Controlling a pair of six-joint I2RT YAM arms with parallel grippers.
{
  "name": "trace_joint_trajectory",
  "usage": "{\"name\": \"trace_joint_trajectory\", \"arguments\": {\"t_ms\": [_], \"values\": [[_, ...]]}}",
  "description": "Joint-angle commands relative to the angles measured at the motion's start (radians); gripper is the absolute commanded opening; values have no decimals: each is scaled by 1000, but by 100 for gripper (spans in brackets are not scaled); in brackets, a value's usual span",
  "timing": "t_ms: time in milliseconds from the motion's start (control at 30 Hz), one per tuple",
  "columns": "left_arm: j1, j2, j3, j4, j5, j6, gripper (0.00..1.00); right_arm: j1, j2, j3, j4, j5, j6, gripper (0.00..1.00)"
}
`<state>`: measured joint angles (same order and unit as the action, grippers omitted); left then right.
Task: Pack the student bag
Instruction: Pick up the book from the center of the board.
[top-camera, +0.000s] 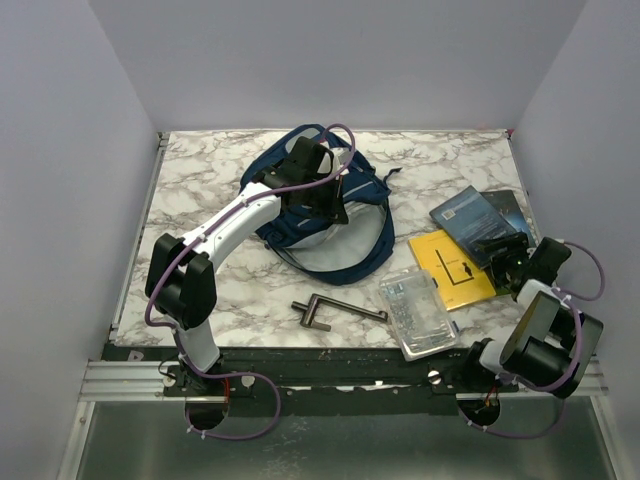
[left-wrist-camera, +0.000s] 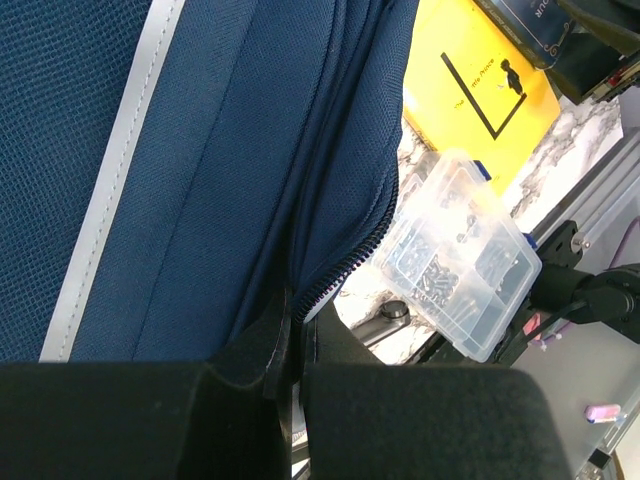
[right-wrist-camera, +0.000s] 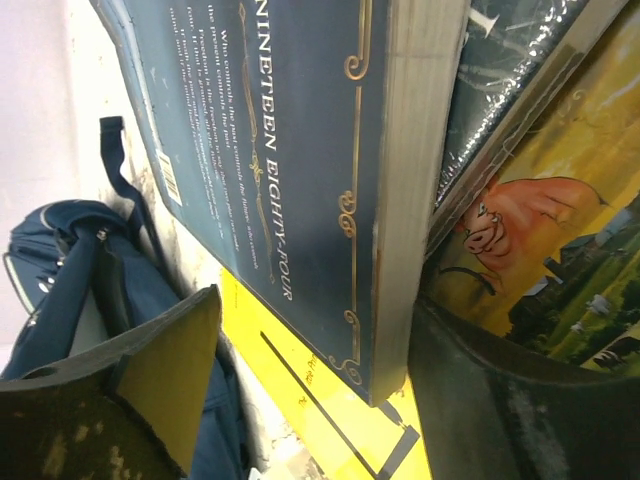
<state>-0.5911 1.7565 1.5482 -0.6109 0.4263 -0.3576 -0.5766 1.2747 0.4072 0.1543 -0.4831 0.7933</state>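
The student bag (top-camera: 370, 200), navy with a grey stripe, lies at the back middle of the marble table (top-camera: 200, 180). My left gripper (top-camera: 322, 190) sits on top of it. In the left wrist view that gripper (left-wrist-camera: 297, 345) is shut on the bag's (left-wrist-camera: 200, 150) fabric edge right beside the zipper (left-wrist-camera: 350, 265). My right gripper (top-camera: 500, 255) is at the books on the right. In the right wrist view it (right-wrist-camera: 315, 305) stands open around the corner of a dark blue book (right-wrist-camera: 270, 130), which lies on a yellow book (right-wrist-camera: 300, 400); the bag (right-wrist-camera: 60, 260) shows far left.
A yellow book (top-camera: 448, 268), the blue book (top-camera: 468, 215) and a darker book (top-camera: 512, 208) overlap at the right. A book with a pig picture (right-wrist-camera: 530, 250) lies by the right finger. A clear compartment box (top-camera: 420, 312) and a metal T-handle tool (top-camera: 335, 312) lie near the front edge.
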Motion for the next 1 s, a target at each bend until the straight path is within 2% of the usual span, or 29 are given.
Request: {"name": "trace_joint_trajectory", "arguments": {"t_ms": [0, 167, 233, 400, 433, 700, 867, 967], "values": [[-6, -7, 50, 19, 71, -15, 0, -1, 2, -26, 71, -100, 68, 70], [-6, -4, 52, 19, 75, -17, 0, 0, -48, -12, 1, -80, 62, 54], [-6, -3, 53, 19, 77, -17, 0, 0, -62, -8, -8, -66, 63, 45], [-6, -2, 53, 19, 74, -14, 0, 0, -31, 11, 0, -106, 67, 6], [-6, -3, 52, 19, 71, -13, 0, 0, -27, 13, -2, -119, 72, 2], [-6, -5, 53, 17, 62, -9, 0, 0, -127, 77, -137, -214, 68, 0], [1, -19, 51, 16, 53, -11, 0, -1, -206, 96, -135, -344, 115, 0], [10, -39, 53, 19, 29, -11, 0, 0, -250, 122, -205, -395, 116, 0]]}}
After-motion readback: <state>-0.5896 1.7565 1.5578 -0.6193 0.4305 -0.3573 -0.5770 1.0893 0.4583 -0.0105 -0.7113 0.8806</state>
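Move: The dark Nineteen Eighty-Four book has its near corner between the right gripper's open fingers. Its middle is roughly 7 cm ahead and 4 cm left, almost level in height. The yellow book lies about 9 cm left and 4 cm back, some 3 cm lower; another dark book lies about 8 cm ahead and 6 cm right, slightly lower. From the left gripper the Nineteen Eighty-Four book is about 31 cm right, 1 cm back and some 13 cm down. Close the right gripper's fingers almost fully, pinching the near corner of the Nineteen Eighty-Four book through its thickness while the hand creeps up. Once gripped, lift faster, about 6 cm up in all, and carry it some 4 cm left towards the open bag, rolling the hand's left side up and turning counter-clockwise, about 15 degrees overall. ##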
